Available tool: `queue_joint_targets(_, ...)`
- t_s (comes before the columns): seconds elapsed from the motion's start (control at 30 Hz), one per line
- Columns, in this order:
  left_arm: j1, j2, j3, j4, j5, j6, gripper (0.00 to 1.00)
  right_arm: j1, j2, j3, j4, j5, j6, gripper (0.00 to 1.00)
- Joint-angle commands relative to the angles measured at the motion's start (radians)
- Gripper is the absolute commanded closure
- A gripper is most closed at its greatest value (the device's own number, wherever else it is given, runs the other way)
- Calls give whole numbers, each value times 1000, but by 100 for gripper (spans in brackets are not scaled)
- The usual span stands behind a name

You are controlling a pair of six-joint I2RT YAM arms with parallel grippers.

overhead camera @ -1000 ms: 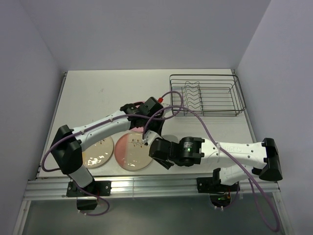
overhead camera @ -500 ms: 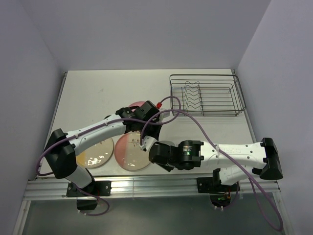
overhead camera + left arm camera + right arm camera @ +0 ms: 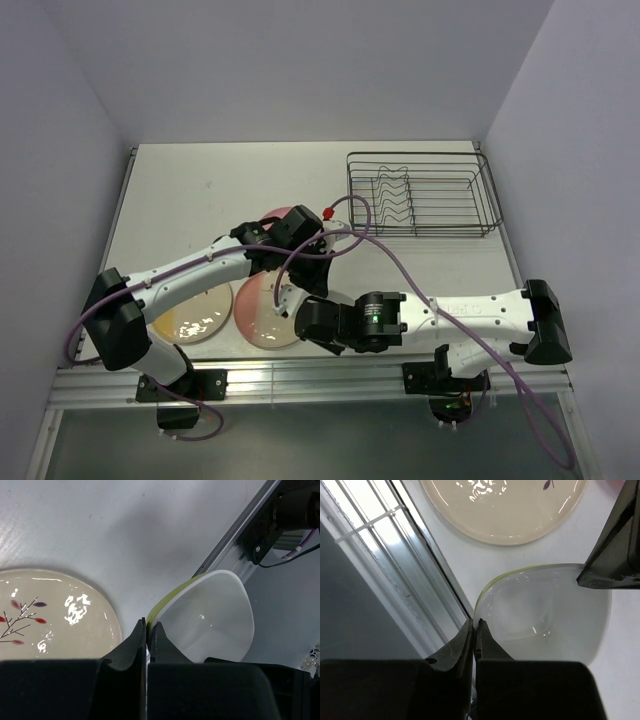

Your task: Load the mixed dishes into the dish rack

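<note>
A lime-green bowl (image 3: 210, 615), white inside, is gripped at its rim by both arms. My left gripper (image 3: 148, 625) is shut on one edge of it. My right gripper (image 3: 475, 625) is shut on the opposite edge of the bowl (image 3: 545, 610), and a left finger (image 3: 615, 545) shows across it. From above, the arms hide the bowl. The wire dish rack (image 3: 420, 195) stands at the back right with nothing in it. A plain pink plate (image 3: 278, 214) lies behind the arms. The pink-and-cream plate (image 3: 262, 315) and the sprigged yellow-and-cream plate (image 3: 200, 315) lie near the front.
The table's front rail (image 3: 385, 555) runs just beside the bowl, with the drop beyond it. The sprigged plate (image 3: 50, 615) lies close to the left of the bowl. Purple cables (image 3: 400, 260) loop over the table between the arms and the rack.
My right gripper has shut on the bowl's rim. The left arm swung slightly left and forward, uncovering the pink plate, and stays shut on the bowl.
</note>
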Motion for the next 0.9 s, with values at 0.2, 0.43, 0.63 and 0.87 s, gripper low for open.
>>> queue_joint_targets(0.2,24,-90,40,-4,-53,-97,51,-14,-86,-64,19,65,87,100)
queue_joint_targets(0.43,141,-157,119,12,-264,-229,1,-23,-212,-96,109,83,138,100)
queue_joint_targets(0.63,196,-195,125,57,-305,-259,1,-245,-443,-142,290,55,184,100)
queue_joint_targets(0.87,196,-162,100,120,-249,-256,3,-697,-504,-111,425,-128,185,100)
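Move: Both hands pinch the white bowl's rim; its middle is about 5 cm ahead and 2 cm right of the right hand, and some 4 cm back and 3 cm right of the left. From the right hand, the rack's middle lies roughly 36 cm ahead, 24 cm right and 8 cm below, the pink-and-cream plate 10 cm ahead, 11 cm left and 12 cm down. From the left, the pink plate is about 17 cm ahead, 9 cm left and 12 cm below. Left releases the bowl, rising forward; right swings it forward, up and right, some 20 cm, towards the rack. ##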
